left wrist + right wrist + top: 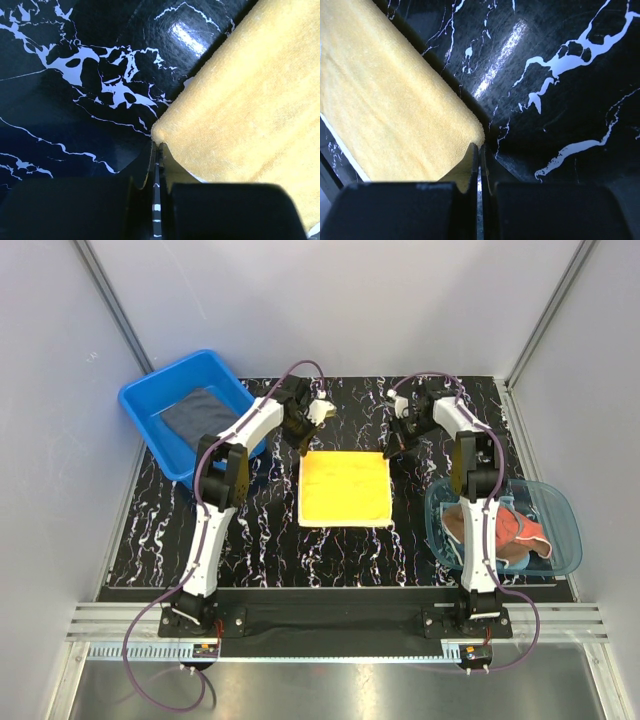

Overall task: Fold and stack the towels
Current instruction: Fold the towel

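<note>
A yellow towel (344,487) lies spread flat in the middle of the black marbled table. My left gripper (302,451) is down at its far left corner. In the left wrist view that gripper (158,146) is shut, pinching the tip of the towel (250,100). My right gripper (390,454) is at the far right corner. The right wrist view shows it (480,146) shut the same way on the towel (395,110). A dark grey towel (197,412) lies in the blue tub. A crumpled brown towel (512,530) sits in the teal bowl.
The blue tub (150,445) stands at the far left of the table, partly off its edge. The translucent teal bowl (563,525) sits at the right, beside the right arm. White walls close in the back and both sides.
</note>
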`<action>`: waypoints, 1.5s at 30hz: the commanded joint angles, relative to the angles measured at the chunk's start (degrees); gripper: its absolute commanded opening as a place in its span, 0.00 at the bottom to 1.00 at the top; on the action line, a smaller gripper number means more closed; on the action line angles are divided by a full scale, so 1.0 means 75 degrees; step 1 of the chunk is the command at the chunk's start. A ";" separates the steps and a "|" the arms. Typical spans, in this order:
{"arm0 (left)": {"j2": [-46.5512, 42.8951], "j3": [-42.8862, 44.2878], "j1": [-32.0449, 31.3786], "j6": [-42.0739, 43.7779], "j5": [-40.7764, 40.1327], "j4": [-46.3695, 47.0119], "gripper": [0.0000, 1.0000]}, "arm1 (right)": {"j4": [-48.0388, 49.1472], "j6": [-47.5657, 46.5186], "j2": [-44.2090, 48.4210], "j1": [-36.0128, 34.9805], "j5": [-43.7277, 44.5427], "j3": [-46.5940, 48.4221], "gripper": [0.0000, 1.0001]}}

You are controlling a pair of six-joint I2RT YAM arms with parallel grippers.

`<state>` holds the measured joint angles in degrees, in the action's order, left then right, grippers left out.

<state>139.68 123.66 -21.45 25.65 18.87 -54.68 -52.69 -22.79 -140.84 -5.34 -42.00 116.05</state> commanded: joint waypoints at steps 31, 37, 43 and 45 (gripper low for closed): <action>-0.4313 -0.3736 -0.0655 0.0143 -0.1251 0.2110 0.01 | 0.4939 0.0834 0.5289 -0.0154 0.1556 -0.5405 0.00; -0.4830 -0.4813 -0.0830 -0.0185 -0.1122 0.2496 0.01 | 0.5278 0.1314 0.5840 -0.0459 0.1790 -0.6448 0.00; -0.5369 -0.5506 -0.1030 -0.0466 -0.1204 0.2543 0.03 | 0.5583 0.1819 0.6519 -0.0646 0.2107 -0.7597 0.00; -0.5579 -0.5881 -0.1077 -0.0607 -0.1134 0.2696 0.04 | 0.5502 0.1878 0.6683 -0.0705 0.2282 -0.7867 0.00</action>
<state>102.59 82.00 -29.21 22.90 11.44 -37.08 -14.26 -10.83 -95.00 -9.93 -28.77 58.89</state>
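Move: Both hands already have the yellow towel's far corners pinched just above the table. Its near edge, where they are heading, lies about 21 cm back, its middle some 11 cm to the left hand's right and 11 cm to the right hand's left. The blue bin stands about 27 cm left and 9 cm farther out from the left hand; the teal basket is 26 cm right and 19 cm back from the right hand. Still pinching the far corners, both hands rise about 10 cm, then draw back 10 towards the near edge. ##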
